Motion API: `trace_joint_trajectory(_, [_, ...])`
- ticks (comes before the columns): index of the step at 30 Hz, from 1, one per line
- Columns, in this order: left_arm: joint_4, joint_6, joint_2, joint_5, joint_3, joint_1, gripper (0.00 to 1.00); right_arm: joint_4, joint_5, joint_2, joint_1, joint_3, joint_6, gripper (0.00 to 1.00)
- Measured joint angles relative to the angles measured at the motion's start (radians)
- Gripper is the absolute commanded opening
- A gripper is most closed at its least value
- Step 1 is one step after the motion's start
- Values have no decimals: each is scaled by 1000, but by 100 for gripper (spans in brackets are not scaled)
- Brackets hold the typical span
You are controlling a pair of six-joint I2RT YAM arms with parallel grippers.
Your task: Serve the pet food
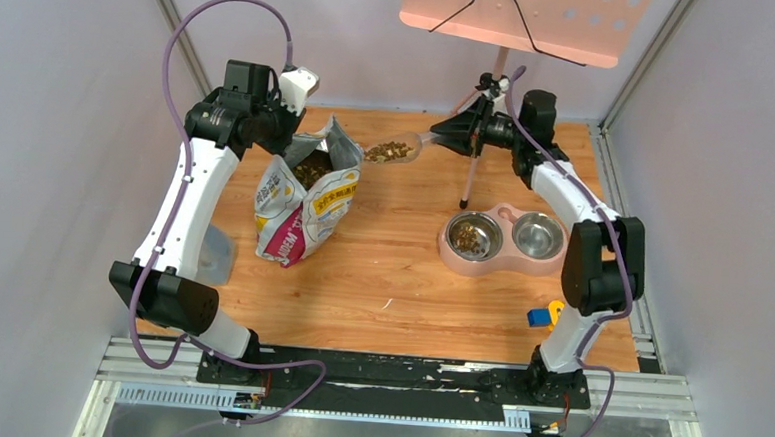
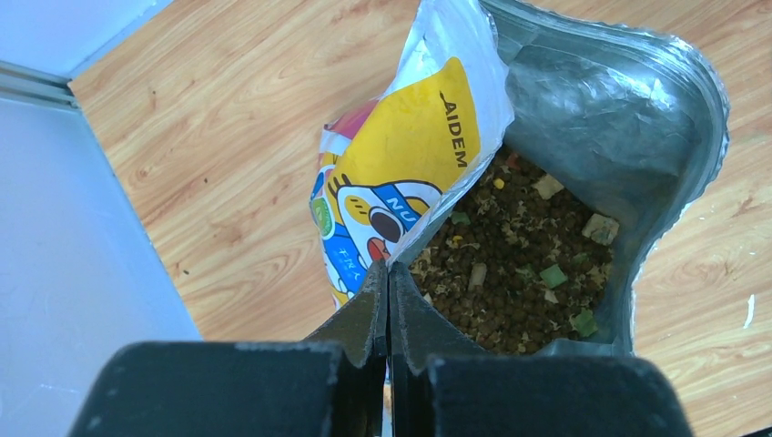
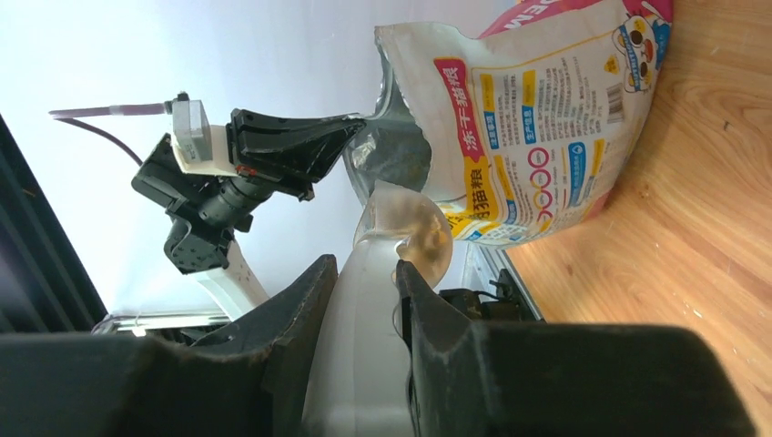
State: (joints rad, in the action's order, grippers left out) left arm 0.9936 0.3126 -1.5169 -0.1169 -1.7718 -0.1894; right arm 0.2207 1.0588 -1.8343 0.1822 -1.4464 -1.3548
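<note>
The pet food fills the open printed bag (image 1: 299, 209) as brown kibble (image 2: 519, 264). More kibble lies heaped in the clear plastic scoop (image 1: 389, 151), held in the air just right of the bag's mouth. My right gripper (image 1: 450, 134) is shut on the scoop's handle (image 3: 360, 309). My left gripper (image 2: 389, 266) is shut on the bag's rim and holds the mouth open. On the right stands a pink double bowl (image 1: 501, 263). Its left steel bowl (image 1: 471, 236) holds some kibble and its right steel bowl (image 1: 538, 234) looks empty.
A tripod pole (image 1: 474, 173) carrying a pink perforated tray (image 1: 519, 20) stands just behind the bowls, close to my right wrist. A small blue and yellow object (image 1: 544, 315) lies near the right arm's base. Grey walls close in both sides.
</note>
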Motion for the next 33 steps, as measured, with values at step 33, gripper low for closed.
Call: trace_joint_trajectory(33, [-8,-10,-41,6,-18,0,0,-98,64,584,-504,592,154,0])
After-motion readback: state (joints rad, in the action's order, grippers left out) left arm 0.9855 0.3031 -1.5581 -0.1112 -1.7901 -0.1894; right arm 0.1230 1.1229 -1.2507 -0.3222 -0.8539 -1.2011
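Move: The left bowl, where the filled scoop is headed, lies about 10 cm right of the right hand, 8 cm back and 26 cm below. The right bowl is some 24 cm right and 7 cm back; the bag stands about 27 cm left and 6 cm back. The pink stand's near foot is about 8 cm right, level ahead. From the left hand, the left bowl is about 42 cm right, 4 cm back and 26 cm below. The right arm carries the loaded scoop about 18 cm right and 9 cm back towards the left bowl. ##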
